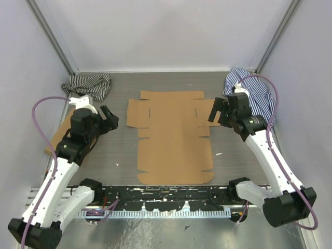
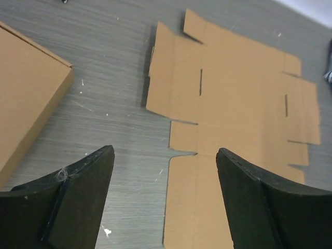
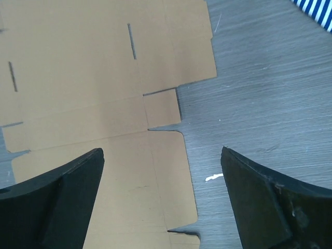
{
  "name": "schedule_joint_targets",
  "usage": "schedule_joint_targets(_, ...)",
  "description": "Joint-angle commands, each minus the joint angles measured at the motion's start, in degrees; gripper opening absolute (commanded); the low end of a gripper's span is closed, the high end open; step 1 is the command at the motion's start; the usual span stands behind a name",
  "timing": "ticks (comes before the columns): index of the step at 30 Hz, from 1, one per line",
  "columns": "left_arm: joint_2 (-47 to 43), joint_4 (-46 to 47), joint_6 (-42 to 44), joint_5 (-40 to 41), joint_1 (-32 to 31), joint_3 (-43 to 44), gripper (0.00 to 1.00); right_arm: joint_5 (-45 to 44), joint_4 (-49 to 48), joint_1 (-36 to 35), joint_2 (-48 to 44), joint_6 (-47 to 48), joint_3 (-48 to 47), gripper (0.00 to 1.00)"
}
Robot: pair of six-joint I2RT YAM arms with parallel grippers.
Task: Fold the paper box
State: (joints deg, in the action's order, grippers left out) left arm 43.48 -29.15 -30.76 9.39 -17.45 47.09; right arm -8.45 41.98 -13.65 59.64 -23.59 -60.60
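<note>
The paper box (image 1: pixel 174 137) is a flat brown cardboard die-cut sheet with flaps and slits, lying unfolded in the middle of the table. It also shows in the left wrist view (image 2: pixel 238 104) and the right wrist view (image 3: pixel 93 93). My left gripper (image 1: pixel 110 118) is open and empty, hovering just left of the sheet's left flap. My right gripper (image 1: pixel 217 111) is open and empty, hovering over the sheet's right flap edge. In the wrist views each pair of dark fingers (image 2: pixel 83 197) (image 3: pixel 264 202) stands wide apart with nothing between them.
A ready-made flat brown cardboard box (image 1: pixel 58 134) lies at the left under my left arm, also in the left wrist view (image 2: pixel 26 98). Striped cloths lie at the back left (image 1: pixel 88 84) and back right (image 1: pixel 257 93). A black rail (image 1: pixel 166 199) runs along the near edge.
</note>
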Motion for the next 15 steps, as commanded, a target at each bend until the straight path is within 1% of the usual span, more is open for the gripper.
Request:
schedule_joint_targets(1,5.03,-3.33,2.74,-2.61,-0.01,3.15,0.87,1.91,-2.3,0.14,5.16,0.89,-2.02,1.0)
schedule_joint_targets(4,8.23,-1.7,1.17,-4.7,-0.05,1.85,0.87,0.2,-2.51,0.12,7.56,-0.49,-2.65,1.0)
schedule_joint_targets(9,12.08,1.92,-1.24,-4.95,-0.04,-1.36,0.87,-2.99,-2.78,0.84,10.43,-2.32,-2.6,1.0)
schedule_joint_targets(12,14.41,3.96,-2.27,-3.85,-0.04,-2.43,0.85,-1.85,-3.49,3.8,12.67,-3.34,-1.7,1.0)
schedule_joint_targets(15,19.6,5.23,-2.36,-4.24,-0.06,-1.97,0.85,1.72,-6.38,8.03,15.57,-3.03,0.76,1.0)
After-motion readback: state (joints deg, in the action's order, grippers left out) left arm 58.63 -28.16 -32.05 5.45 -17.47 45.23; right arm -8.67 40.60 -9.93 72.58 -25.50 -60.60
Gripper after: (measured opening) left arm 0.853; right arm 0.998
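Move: The paper box lies flat below both my open hands. From my left hand its left side flap is about 11 cm ahead, 10 cm right and 20 cm down, its small left tab some 3 cm ahead and 13 cm right, and a brown box 22 cm left, level with my hand. From my right hand the right side flap is some 10 cm ahead, 2 cm left and 18 cm down, the small right tab 2 cm ahead and 3 cm left, the striped cloth 17 cm ahead and 16 cm right. I sink both open hands through free air towards the flat paper box, tipping the fingers further down as I go. My left drops about 8 cm, tilting some 15 degrees and easing slightly forward and right towards the box's edge. My right drops about 6 cm, fast at first, edging forward, then slips about 2 cm to the right. I touch nothing yet. ##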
